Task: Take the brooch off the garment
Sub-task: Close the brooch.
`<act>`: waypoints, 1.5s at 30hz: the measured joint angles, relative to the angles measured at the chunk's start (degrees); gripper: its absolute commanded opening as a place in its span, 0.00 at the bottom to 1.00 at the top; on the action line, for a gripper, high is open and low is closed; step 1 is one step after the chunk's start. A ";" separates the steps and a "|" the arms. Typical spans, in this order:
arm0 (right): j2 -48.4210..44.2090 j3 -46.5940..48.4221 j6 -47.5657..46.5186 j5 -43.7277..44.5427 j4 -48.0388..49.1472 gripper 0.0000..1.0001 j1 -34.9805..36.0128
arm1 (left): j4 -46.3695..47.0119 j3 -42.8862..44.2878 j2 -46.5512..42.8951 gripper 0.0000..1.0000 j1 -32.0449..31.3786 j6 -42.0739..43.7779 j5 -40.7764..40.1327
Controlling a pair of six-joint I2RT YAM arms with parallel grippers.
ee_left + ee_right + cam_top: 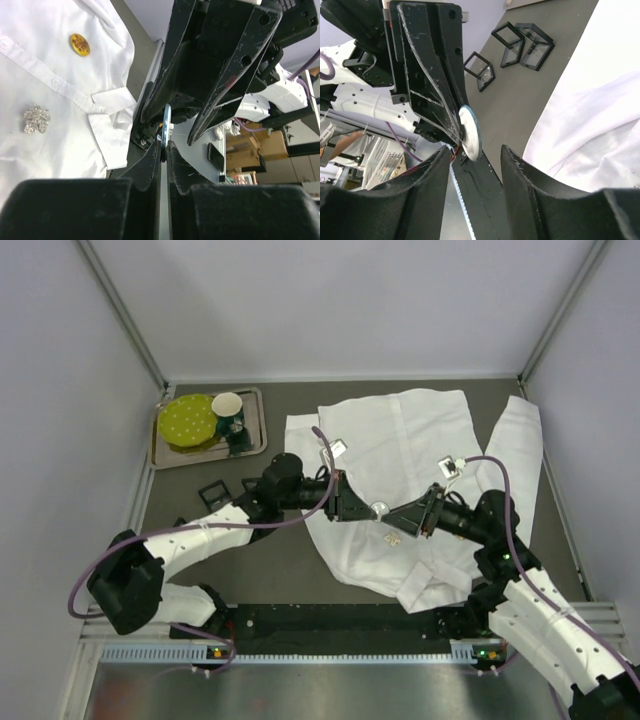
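Note:
The garment [400, 440], a white creased shirt, lies spread over the right half of the table. Both grippers meet above its lower left part. My left gripper [165, 142] is shut on the brooch [166, 122], a thin round white disc with a bluish rim, seen edge-on here and lifted off the cloth. The right wrist view shows its white face [470, 132] between the left fingers. My right gripper [475, 149] stands open just before the disc, one finger on each side, not touching it. A yellow round pin [79, 44] and a silver flower-shaped pin [36, 120] sit on the shirt [50, 90].
A metal tray [166, 456] at the back left carries a yellow-green plate [188, 420] and a cup [227, 405]. Small black open frames [520, 42] lie on the dark tabletop left of the shirt. Walls close the table in on three sides.

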 measured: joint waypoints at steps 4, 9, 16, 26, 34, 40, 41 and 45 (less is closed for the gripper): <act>0.13 0.00 -0.04 -0.24 0.11 0.47 0.02 | -1.42 0.09 -1.64 0.00 0.02 0.61 -2.12; 0.44 -0.09 0.09 -0.90 1.90 0.45 0.02 | -1.36 0.09 -1.81 0.00 0.02 0.13 -2.45; 2.03 -0.11 0.68 -1.31 4.35 0.32 0.02 | -0.74 0.09 -1.79 0.00 0.02 -0.72 -2.19; 3.52 -0.11 1.55 -1.33 7.15 0.25 0.04 | 0.22 0.09 -1.55 0.00 0.02 -1.75 -1.33; 4.26 -0.11 1.66 -1.46 7.39 0.15 0.04 | 0.37 0.09 -0.81 0.00 0.04 -1.75 -1.25; 4.52 -0.11 1.75 -0.85 7.41 0.10 0.35 | -0.09 0.09 -0.81 0.00 0.15 -1.27 -1.33; 4.61 -0.11 1.79 -0.74 7.41 0.09 0.46 | -0.33 0.09 -0.81 0.00 0.17 -1.01 -1.36; 5.07 -0.11 1.95 0.39 7.37 0.08 1.33 | -1.14 0.09 -0.83 0.00 0.35 0.00 -1.51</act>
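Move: The round brooch being closed stands on edge in the left fingers, its middle some 2 cm to the right of the left hand point. From the right hand it lies about 3 cm to the left and 1 cm ahead, level in height. Some 20 cm below, on the white garment, the silver flower brooch lies about 3 cm to the right of the right hand and level fore-and-aft, the gold oval brooch some 21 cm to the right and 1 cm ahead. Easing about 1 cm left and forward, the right fingers close on the brooch's edge; the left keeps hold. ##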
